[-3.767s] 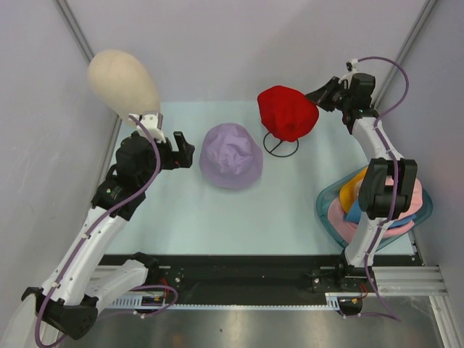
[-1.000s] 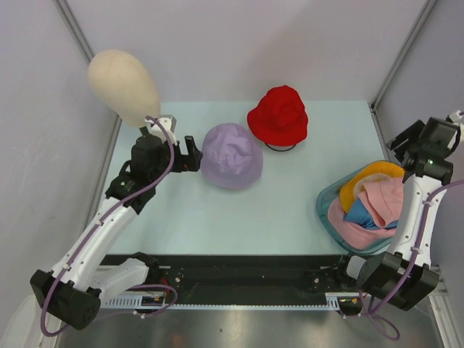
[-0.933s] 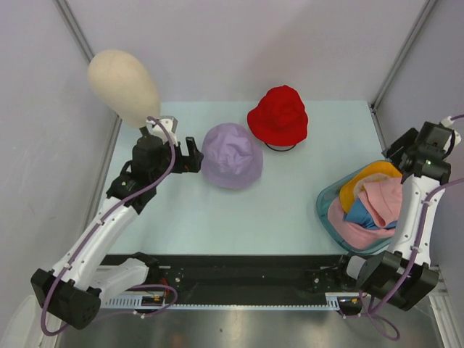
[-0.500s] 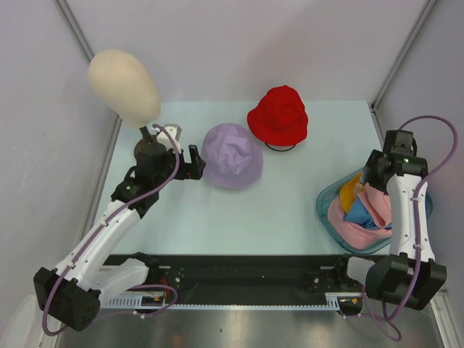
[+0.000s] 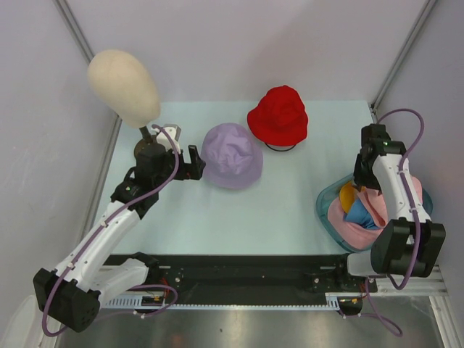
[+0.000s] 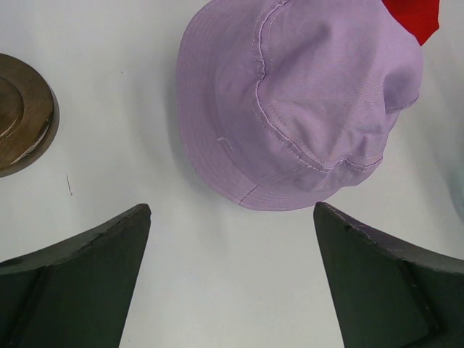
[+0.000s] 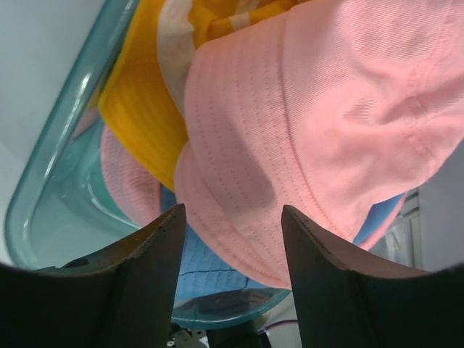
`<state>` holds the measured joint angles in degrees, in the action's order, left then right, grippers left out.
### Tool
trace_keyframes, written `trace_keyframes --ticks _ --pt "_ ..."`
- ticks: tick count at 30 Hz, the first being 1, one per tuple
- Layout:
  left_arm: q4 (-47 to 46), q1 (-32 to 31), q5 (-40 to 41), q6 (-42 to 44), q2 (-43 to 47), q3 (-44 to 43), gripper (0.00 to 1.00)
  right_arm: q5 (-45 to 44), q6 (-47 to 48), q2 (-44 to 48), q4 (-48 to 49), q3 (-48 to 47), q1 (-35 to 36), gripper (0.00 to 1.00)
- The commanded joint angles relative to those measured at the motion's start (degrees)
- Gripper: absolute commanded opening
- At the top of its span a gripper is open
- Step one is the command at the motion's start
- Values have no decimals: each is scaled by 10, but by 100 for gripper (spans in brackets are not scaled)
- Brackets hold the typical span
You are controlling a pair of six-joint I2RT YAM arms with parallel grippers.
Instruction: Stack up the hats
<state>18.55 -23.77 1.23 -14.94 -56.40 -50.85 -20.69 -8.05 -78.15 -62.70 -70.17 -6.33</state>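
The lilac hat (image 5: 230,156) (image 6: 304,101) lies crown up mid-table. My left gripper (image 5: 199,163) (image 6: 232,210) stands wide open just left of its brim, not touching it. The red hat (image 5: 278,116) (image 6: 413,11) sits on a wire stand behind it. At the right, a pink hat (image 5: 388,199) (image 7: 326,123), an orange hat (image 5: 349,194) (image 7: 145,94) and a blue hat (image 5: 360,215) (image 7: 210,268) are piled in a teal tray (image 5: 324,210) (image 7: 51,181). My right gripper (image 5: 360,183) (image 7: 232,210) hangs open over the pile, jaws either side of the pink hat's brim.
A beige mannequin head (image 5: 123,87) on a brown round base (image 6: 22,112) stands at the back left, close to my left arm. Grey walls enclose the table on three sides. Bare table lies between the lilac hat and the tray.
My right arm left the red hat on its stand, then swung in from the right wall to above the tray, its jaws narrowing. My left gripper edged closer to the lilac hat.
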Motion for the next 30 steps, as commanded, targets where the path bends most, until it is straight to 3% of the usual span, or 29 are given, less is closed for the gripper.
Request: trace_keyframes --ticks 1,10,20,30 --pt "-7 -2 0 3 13 -16 100 -64 6 -17 -7 -23 3 58" --pt "1 -2 6 6 17 -20 100 -90 17 -21 18 -5 4 40" --pt "6 -2 6 9 22 -29 100 -111 34 -36 50 -4 -5 0" --pt "3 -2 10 8 30 -20 100 -161 40 -31 63 -1 6 0"
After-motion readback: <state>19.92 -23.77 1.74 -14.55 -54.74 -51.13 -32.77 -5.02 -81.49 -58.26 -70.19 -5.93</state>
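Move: The pink hat's middle lies about 6 cm to the right of the right hand, 2 cm ahead and 4 cm below, with its near brim right under the open fingers. The yellow hat peeks out some 4 cm ahead and 2 cm left of that hand; the blue hat is about 5 cm back and 2 cm left, both roughly 5 cm down. From the left hand, the pink hat is some 60 cm right, 4 cm back and 12 cm lower. The right fingers close from a bit over half open to shut, pinching the near brim of the pink hat between their tips. Meanwhile the hand slides about 3.5 cm to the right, latterly easing about 1 cm forward, over the hat at nearly the same height, its fingers tipping some 10 degrees further rightward. ##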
